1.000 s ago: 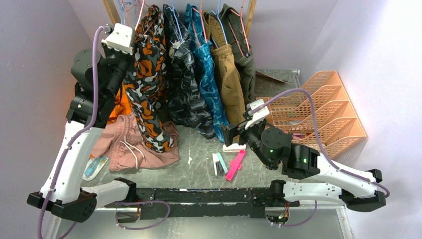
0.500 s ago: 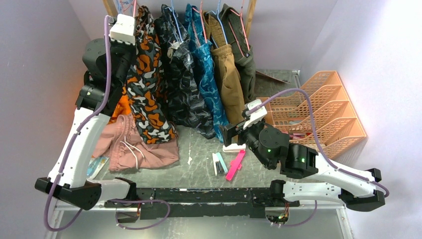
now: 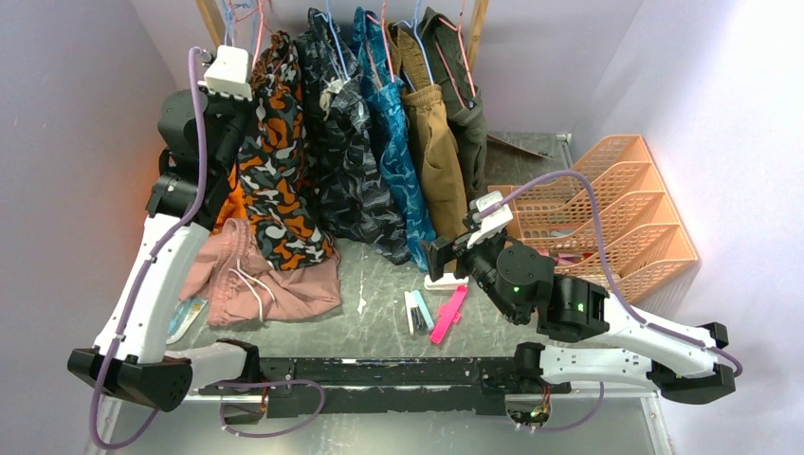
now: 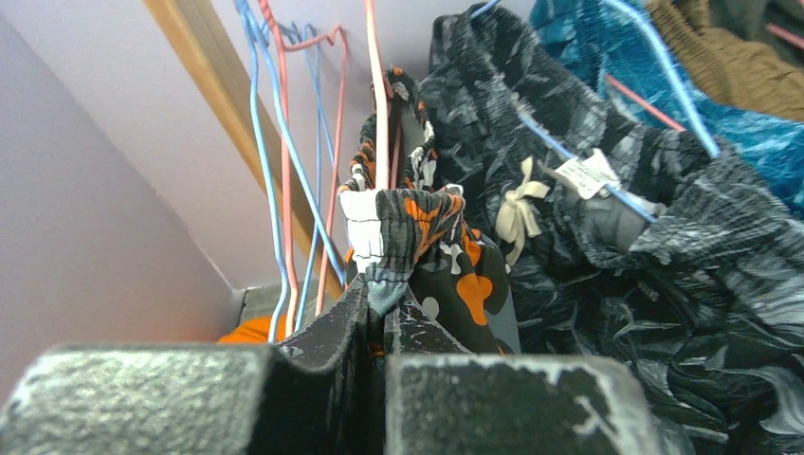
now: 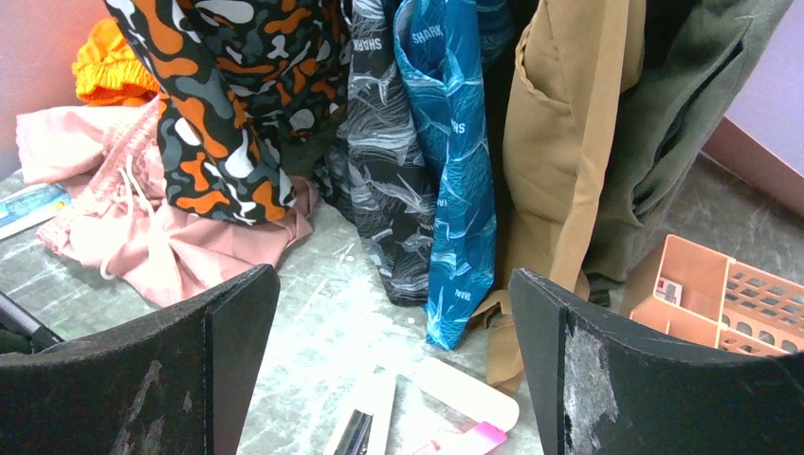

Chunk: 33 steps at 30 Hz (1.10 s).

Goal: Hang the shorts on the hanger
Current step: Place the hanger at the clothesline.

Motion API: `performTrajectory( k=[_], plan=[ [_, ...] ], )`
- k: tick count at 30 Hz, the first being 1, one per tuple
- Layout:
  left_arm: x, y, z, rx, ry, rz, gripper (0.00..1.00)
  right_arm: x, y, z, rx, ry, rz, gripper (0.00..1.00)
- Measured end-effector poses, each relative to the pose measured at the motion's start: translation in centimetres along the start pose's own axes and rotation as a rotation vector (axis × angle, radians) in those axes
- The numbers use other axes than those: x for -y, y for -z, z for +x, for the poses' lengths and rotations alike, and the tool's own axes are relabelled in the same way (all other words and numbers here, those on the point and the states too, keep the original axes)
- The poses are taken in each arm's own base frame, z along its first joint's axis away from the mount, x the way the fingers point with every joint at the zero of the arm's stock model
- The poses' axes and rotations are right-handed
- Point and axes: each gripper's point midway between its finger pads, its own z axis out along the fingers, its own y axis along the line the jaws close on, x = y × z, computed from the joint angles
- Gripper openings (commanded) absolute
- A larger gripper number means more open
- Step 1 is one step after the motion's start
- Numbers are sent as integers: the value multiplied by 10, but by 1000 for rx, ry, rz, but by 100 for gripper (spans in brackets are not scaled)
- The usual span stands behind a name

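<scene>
The orange, black, white and grey camouflage shorts (image 3: 275, 171) hang at the left end of the rack, their hem just above the table. My left gripper (image 4: 387, 303) is shut on a bunched fold of their waistband (image 4: 403, 232), raised high beside the rack (image 3: 242, 109). A thin pink wire of the hanger (image 4: 379, 95) runs down into the gathered waistband; its lower bar is hidden by the fabric. Over the middle of the table my right gripper (image 5: 389, 284) stands open with nothing between its fingers, high and to the right of the shorts (image 3: 438, 256).
Grey-black camo shorts (image 3: 351, 171), blue shorts (image 3: 393, 161), tan shorts (image 3: 436, 152) and an olive pair (image 3: 469, 104) hang alongside. Pink shorts (image 3: 256, 280) lie under the camouflage pair. Clips (image 3: 431, 308) lie on the table. An orange basket rack (image 3: 616, 209) stands right. Light-blue hangers (image 4: 261, 142) hang by the wooden post (image 4: 228, 123).
My left arm has come down a little, lowering the shorts. The right arm has not moved.
</scene>
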Motion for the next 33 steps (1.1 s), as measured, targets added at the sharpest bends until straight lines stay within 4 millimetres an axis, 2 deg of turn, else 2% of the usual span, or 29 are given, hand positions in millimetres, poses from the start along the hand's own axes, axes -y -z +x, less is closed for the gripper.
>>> performTrajectory(
  k=[8, 12, 17, 19, 21, 26, 28, 33],
  plan=[
    [7, 4, -18, 66, 12, 49, 7, -1, 0, 2, -5, -8, -3, 96],
    [9, 4, -3, 43, 19, 51, 9, -3, -1, 6, -14, -5, -6, 96],
    [15, 2, 27, -21, 37, 61, 46, -5, -3, 10, -27, 4, -12, 96],
    [18, 3, 32, -35, 43, 76, 60, -6, -3, 10, -29, 3, -14, 96],
    [20, 5, 32, -38, 49, 90, 70, -6, -3, 10, -29, 2, -15, 96],
    [25, 23, 32, -60, 57, 133, 85, -8, -4, 13, -37, -1, -14, 96],
    [26, 33, 33, -76, 63, 147, 95, -8, -5, 14, -41, 2, -14, 96],
    [28, 65, 39, -144, 118, 172, 99, -10, -8, 17, -53, 6, -10, 96]
  ],
)
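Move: Held by the left fingers, the near corner of the camo shorts' hanger is being taken to the clothesline, out of sight roughly 10 cm ahead, level left to right, and 15 cm above. The empty hangers dangle about 8 cm ahead and 4 cm to the left, around finger height; the black shorts hang some 10 cm to the right, 4 cm ahead and 12 cm lower. From the right hand the line spot lies about 31 cm ahead, 28 cm left and 25 cm above. Lifting the left hand's pinched hanger corner a centimetre or two, then lowering it about 5 cm to set the hook on the clothesline; the fingers spread wide on the way down and let go of the hanger and waistband. The hand then draws back some 6 cm from the shorts, sinking slightly as the wrist tips down about 10 degrees. ##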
